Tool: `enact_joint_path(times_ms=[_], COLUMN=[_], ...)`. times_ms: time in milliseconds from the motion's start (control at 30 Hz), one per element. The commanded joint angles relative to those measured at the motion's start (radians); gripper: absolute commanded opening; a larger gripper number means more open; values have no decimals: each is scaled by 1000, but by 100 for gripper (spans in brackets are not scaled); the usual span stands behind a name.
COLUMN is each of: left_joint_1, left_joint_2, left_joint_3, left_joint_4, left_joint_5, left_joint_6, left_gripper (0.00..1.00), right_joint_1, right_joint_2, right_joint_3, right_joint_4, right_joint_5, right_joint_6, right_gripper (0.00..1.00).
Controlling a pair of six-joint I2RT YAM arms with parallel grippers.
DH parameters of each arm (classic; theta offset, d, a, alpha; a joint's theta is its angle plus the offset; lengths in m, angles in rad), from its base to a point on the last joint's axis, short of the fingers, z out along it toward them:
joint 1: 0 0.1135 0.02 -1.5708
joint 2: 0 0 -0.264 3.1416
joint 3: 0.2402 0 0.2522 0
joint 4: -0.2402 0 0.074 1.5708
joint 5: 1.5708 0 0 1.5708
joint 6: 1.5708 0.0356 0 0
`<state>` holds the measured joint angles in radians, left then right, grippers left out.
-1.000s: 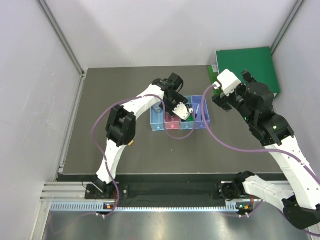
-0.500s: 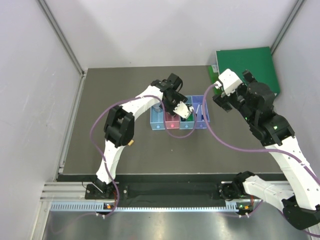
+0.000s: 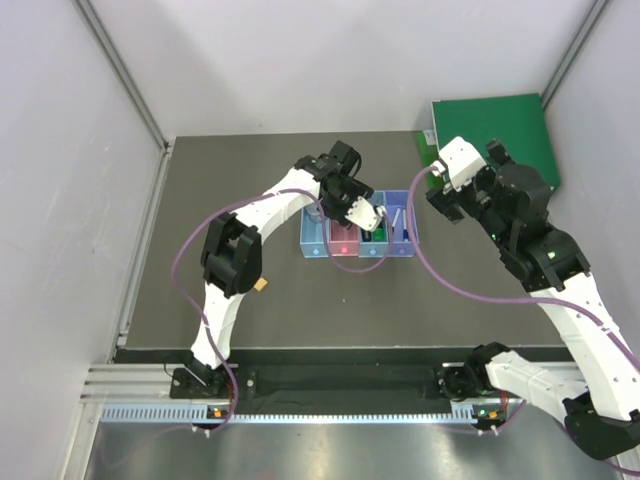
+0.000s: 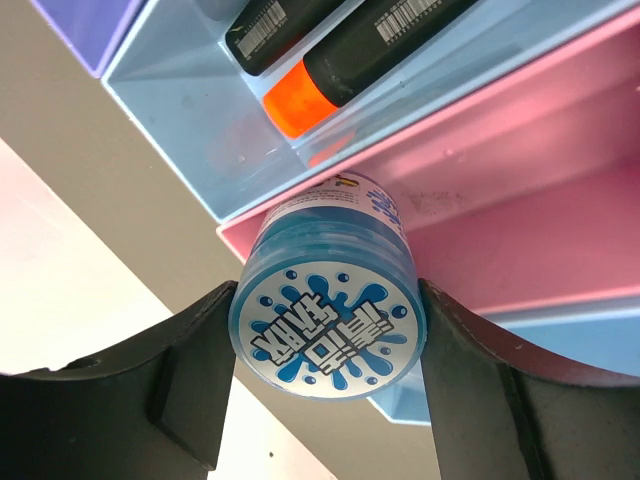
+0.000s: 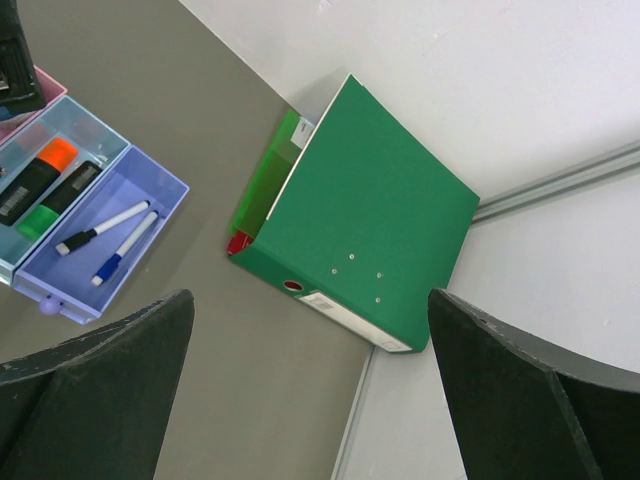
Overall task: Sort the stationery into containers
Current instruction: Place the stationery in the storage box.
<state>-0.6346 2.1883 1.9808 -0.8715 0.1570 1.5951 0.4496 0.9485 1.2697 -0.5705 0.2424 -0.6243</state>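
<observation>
My left gripper (image 4: pixel 328 345) is shut on a blue round tin (image 4: pixel 328 300) with a splash label, one black finger on each side. The tin hangs over the far rim of the pink bin (image 4: pixel 520 180). Beside it, a light blue bin (image 4: pixel 190 110) holds black highlighters, one with an orange cap (image 4: pixel 300 95). In the top view the containers (image 3: pixel 314 238) form a row mid-table, with the left gripper (image 3: pixel 363 214) above them. My right gripper (image 5: pixel 310 300) is open and holds nothing, hanging off to the right. Two white pens (image 5: pixel 112 240) lie in the purple bin (image 5: pixel 150 190). A tiny orange block (image 3: pixel 260 285) lies by the left arm.
A large green binder (image 5: pixel 370 230) lies at the table's far right corner, against the wall, and shows again as the green binder (image 3: pixel 497 130) in the top view. The dark table (image 3: pixel 220 190) is walled by white panels on three sides.
The left gripper has risen slightly with the blue tin still in it, and its elbow has swung left. The right arm has barely moved.
</observation>
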Motion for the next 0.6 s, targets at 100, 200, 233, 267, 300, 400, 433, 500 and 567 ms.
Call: enact_joint_path(times_ms=[100,200,233,267,300,400,433,500,567], left_joint_1=[1,1,3,3,3,3,3,3,1], left_joint_2=[-99,-96,-96,-94,-93,-90,-90,-87,-85], left_joint_3=[-46,-46,-46,-46,-46,-46,-46,-48,-51], left_joint_4=[-14,-12,-8,-6,-7,-9,-9,-15,-14], left_joint_5=[50,56,59,59,65,69,75,84,95], left_joint_6=[17,17,14,11,9,6,-1,-3,-11], left_gripper=[55,59,63,67,68,69,70,89,99], right_joint_1=[-22,-23,-26,-26,-26,-28,-29,-32,-32], right_joint_2=[-25,-25,-25,-25,-25,-24,-25,-27,-27], right_joint_3=[34,39,37,39,39,39,37,34,34], right_joint_4=[20,17,14,14,15,17,17,18,17], right_joint_5=[-20,-20,-20,-22,-22,-23,-25,-26,-26], right_joint_6=[29,31,31,31,32,35,35,37,38], right_gripper=[100,100,100,100,100,100,100,100,100])
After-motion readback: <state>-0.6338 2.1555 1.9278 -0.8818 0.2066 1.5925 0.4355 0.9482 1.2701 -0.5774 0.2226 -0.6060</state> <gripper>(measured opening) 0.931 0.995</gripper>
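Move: The left hand already grips the blue jar, at the far end of the storage box's pink compartment; that compartment's middle lies about 6 cm back, 1 cm to the right and 5 cm lower. The orange highlighter, in the blue compartment beside it, is roughly 7 cm right and 5 cm back; the clear jar is some 6 cm left and 3 cm back. From the right hand the pink compartment is about 9 cm ahead, 27 cm left and 31 cm down. Still holding the blue jar by its lid end, the left hand draws back about 1.5 cm, away from the box's far wall and in over the pink compartment, rising half a centimetre at first and then settling about 1 cm, with the wrist hardly turning. With the hand nearly at a stop, the fingers open clearly wider at the very end and let go of the jar between the compartment's walls. ##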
